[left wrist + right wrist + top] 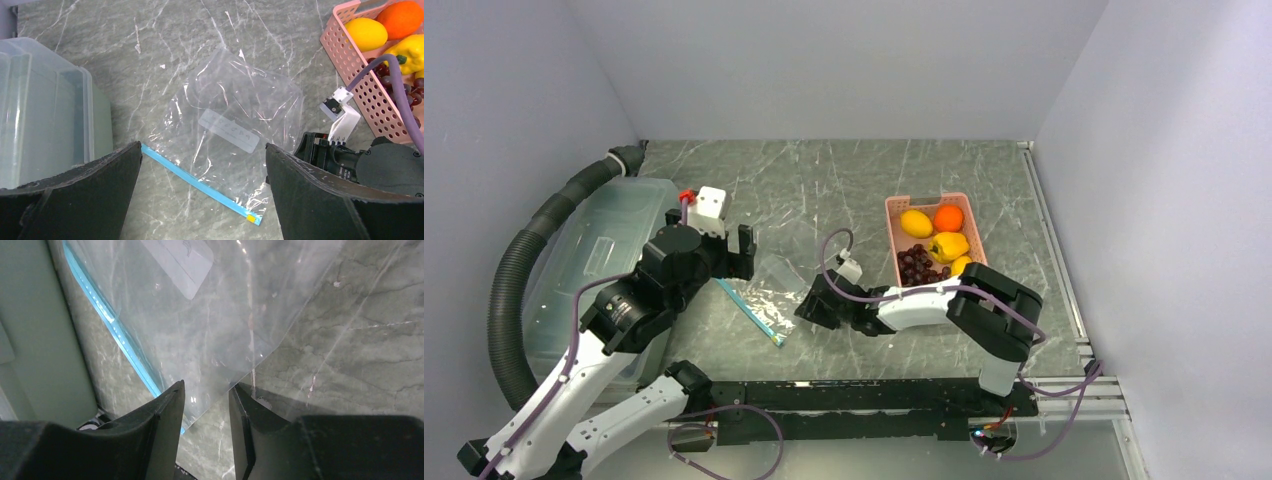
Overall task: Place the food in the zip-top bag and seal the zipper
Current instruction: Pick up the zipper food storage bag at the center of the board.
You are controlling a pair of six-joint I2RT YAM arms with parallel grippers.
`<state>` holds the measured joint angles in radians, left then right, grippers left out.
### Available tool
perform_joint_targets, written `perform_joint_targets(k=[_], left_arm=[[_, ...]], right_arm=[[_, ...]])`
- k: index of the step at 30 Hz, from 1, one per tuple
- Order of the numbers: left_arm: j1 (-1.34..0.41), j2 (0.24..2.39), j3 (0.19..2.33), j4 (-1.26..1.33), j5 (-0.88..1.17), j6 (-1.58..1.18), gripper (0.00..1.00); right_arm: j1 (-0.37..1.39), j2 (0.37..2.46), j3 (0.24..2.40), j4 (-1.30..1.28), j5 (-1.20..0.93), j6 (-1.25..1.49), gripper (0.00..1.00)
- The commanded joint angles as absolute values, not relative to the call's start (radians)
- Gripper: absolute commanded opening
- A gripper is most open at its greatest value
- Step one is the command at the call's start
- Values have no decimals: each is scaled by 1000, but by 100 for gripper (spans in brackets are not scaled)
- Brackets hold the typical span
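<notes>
The clear zip-top bag (769, 293) lies flat on the marble table between my two grippers, its teal zipper (749, 310) along the near-left edge. The left gripper (202, 146) hovers open above the bag (235, 115) and the zipper (200, 185). The right gripper (809, 305) sits low at the bag's right corner. Its jaws (206, 387) stand a narrow gap apart, with the edge of the bag (225, 315) between them and the zipper (110, 320) to their left. The food is in the pink basket (892, 215): lemon (915, 222), orange ball (948, 217), yellow pepper (949, 246), grapes (917, 265).
A large translucent lidded bin (594, 250) stands at the left, right beside the bag's zipper end. A black corrugated hose (519, 270) curves around it. The right arm's purple cable (395, 75) runs over the basket's near side. Walls enclose the table on three sides.
</notes>
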<state>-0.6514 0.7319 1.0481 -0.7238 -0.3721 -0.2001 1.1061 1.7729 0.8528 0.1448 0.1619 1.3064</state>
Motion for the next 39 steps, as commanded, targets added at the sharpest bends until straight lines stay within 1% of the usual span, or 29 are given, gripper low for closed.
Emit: perform_joint_targets(k=[1,5,8,14,17,23,30,39], left_arm=[[-652,732,1039,-703,-364,-201,99],[-652,739,1036,-699,-361,-198,99],[-652,747,1037,-700,-363,-197,99],[-651,756,1035,-697,-360,-196,99],[-651,757,1034,-696,-357,-194,99],[-652,760,1032,-693,-347,-191,99],[-652,765,1026,-681,-292,-176,99],[-652,764,1018,-663,-208,-164,99]], right_arm=[[1109,1808,816,164,241,1346,41],[1108,1823,812,179,263,1368,36],[1107,1833,812,189,277,1379,31],[1094,1830,816,188,313,1378,14],[1079,1823,812,199,316,1371,0],[1068,1788,795,221,328,1344,0],[1061,1698,769,212,331,1279,0],[1013,1583,761,174,250,1181,0]])
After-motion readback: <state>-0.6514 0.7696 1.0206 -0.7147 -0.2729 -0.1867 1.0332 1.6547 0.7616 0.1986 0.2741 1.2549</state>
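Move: Barely 2 cm ahead of the right hand and about 1 cm below it lies the right edge of the zip-top bag, running between the parted fingertips. The bag's white label is roughly 9 cm ahead and 5 cm left, its yellow zipper end some 5 cm back and 4 cm left, and the food basket about 16 cm ahead and 27 cm right. From the left hand that edge is about 9 cm right, 2 cm back and 28 cm down. Slipping about 3 cm forward and 1 cm down along the table, the right hand turns some 10 degrees clockwise and shuts its half-open fingers, pinching the bag's right edge. It then draws that edge about 3 cm to the right and, near the end, lifts about 3 cm, still edging forward. The left hand, kept wide open, sinks and drifts right about 2 cm each. ##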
